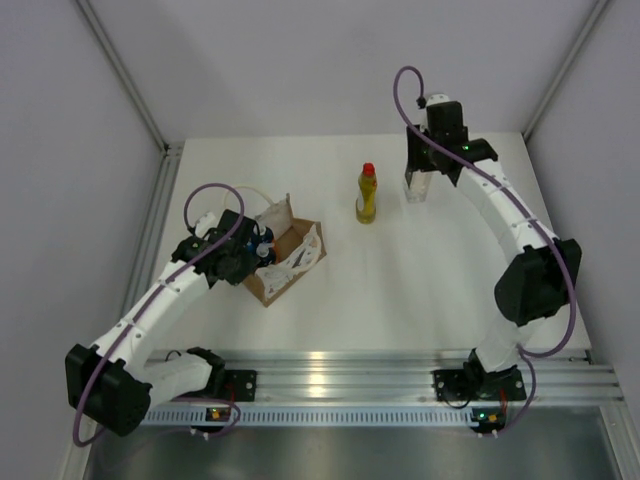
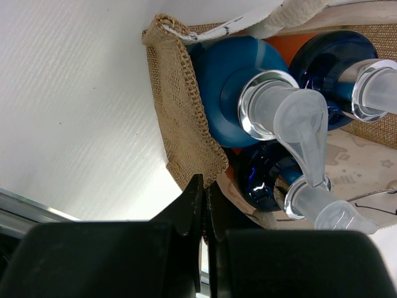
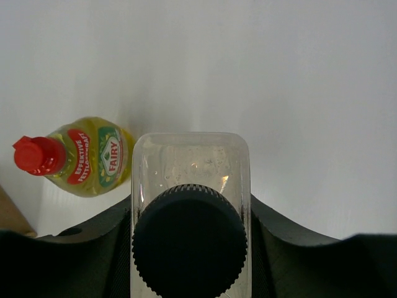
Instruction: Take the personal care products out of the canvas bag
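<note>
The tan canvas bag point(image 1: 285, 262) sits left of centre, its burlap rim point(image 2: 180, 105) close in the left wrist view. Three blue bottles with clear pump heads stand packed inside it. My left gripper point(image 1: 248, 255) point(image 2: 205, 186) is shut, its tips pinching the bag's rim at the corner. A yellow bottle with a red cap point(image 1: 367, 195) point(image 3: 87, 155) stands upright on the table. My right gripper point(image 1: 420, 172) point(image 3: 189, 214) is shut on a pale translucent bottle with a dark cap point(image 3: 189, 167) point(image 1: 417, 188), at the far right of the table.
The white table top point(image 1: 420, 280) spreads between the bag and the right arm. A metal rail point(image 1: 380, 375) runs along the near edge, with both arm bases on it. Grey walls close in the back and sides.
</note>
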Robot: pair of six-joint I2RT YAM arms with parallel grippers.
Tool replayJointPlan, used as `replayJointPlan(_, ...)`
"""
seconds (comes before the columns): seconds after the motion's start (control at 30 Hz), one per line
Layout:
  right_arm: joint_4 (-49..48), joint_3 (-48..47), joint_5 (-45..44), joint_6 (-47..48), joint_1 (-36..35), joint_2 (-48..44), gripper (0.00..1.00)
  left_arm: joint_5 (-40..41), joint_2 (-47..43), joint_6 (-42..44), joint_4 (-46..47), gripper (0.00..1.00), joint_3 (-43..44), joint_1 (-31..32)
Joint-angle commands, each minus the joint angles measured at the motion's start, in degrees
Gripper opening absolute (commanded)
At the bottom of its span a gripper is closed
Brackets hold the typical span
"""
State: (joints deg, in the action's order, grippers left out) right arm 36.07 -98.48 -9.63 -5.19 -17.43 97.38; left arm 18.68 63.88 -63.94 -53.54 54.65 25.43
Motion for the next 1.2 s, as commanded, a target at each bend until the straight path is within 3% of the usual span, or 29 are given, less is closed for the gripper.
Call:
replayJointPlan(0.0,-12.2,-0.8,2.1,-0.8,1.3,0.6,0.0,-0.8,0.8,0.9,-1.8,0.0,-0.6,0.0)
replayJointPlan(0.33,-15.9,1.5,4.3,0.6,1.3,7.6,0.0,0.0,0.3,1.9,-1.9,0.0,0.2,0.1)
replayJointPlan(0.53,-18.8,5.3,6.5,2.4,1.3,9.0,0.05,-0.5,1.2,2.7,-1.9,0.0,0.7,0.0)
replayJointPlan(0.63,-19.0,6.2,5.8,2.6,1.3,9.0,0.14,-0.4,1.3,2.8,-1.8,0.0,0.9,0.1)
replayJointPlan(0.77,-18.9,7.1,5.1,2.3,1.3,7.8,0.52,-0.2,1.4,3.1,-1.9,0.0,1.6,0.1)
replayJointPlan(0.87,-18.8,7.0,4.9,2.5,1.3,6.7,0.66,-0.1,1.5,3.4,-1.9,0.0,1.9,0.0)
replayJointPlan(1.17,-15.4,3.1,8.4,0.2,-1.9,-1.9,0.74,-0.2,1.8,3.6,-1.9,0.0,3.3,0.1)
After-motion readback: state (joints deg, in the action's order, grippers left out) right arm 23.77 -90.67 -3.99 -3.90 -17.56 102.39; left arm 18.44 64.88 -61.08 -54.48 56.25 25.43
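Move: The right hand already holds the clear bottle in the air, and the bare table spot it is bound for lies about 26 cm below, some 2 cm ahead and 2 cm left. The yellow bottle stands beside that spot, about 10 cm left of the hand and 2 cm ahead; the canvas bag is roughly 26 cm left and 15 cm back. From the left hand, shut on the bag's edge, the spot is some 24 cm ahead, 32 cm right and 14 cm lower. Keeping its grip near the cap, the right hand lowers the clear bottle about 13 cm onto the table just right of the yellow bottle, drifting a little forward and left while the fingers tip some 10 degrees further down. With the bottle standing, the fingers open and let go, then the hand backs straight up about 6 cm off the cap, levelling the wrist again as it rises. ##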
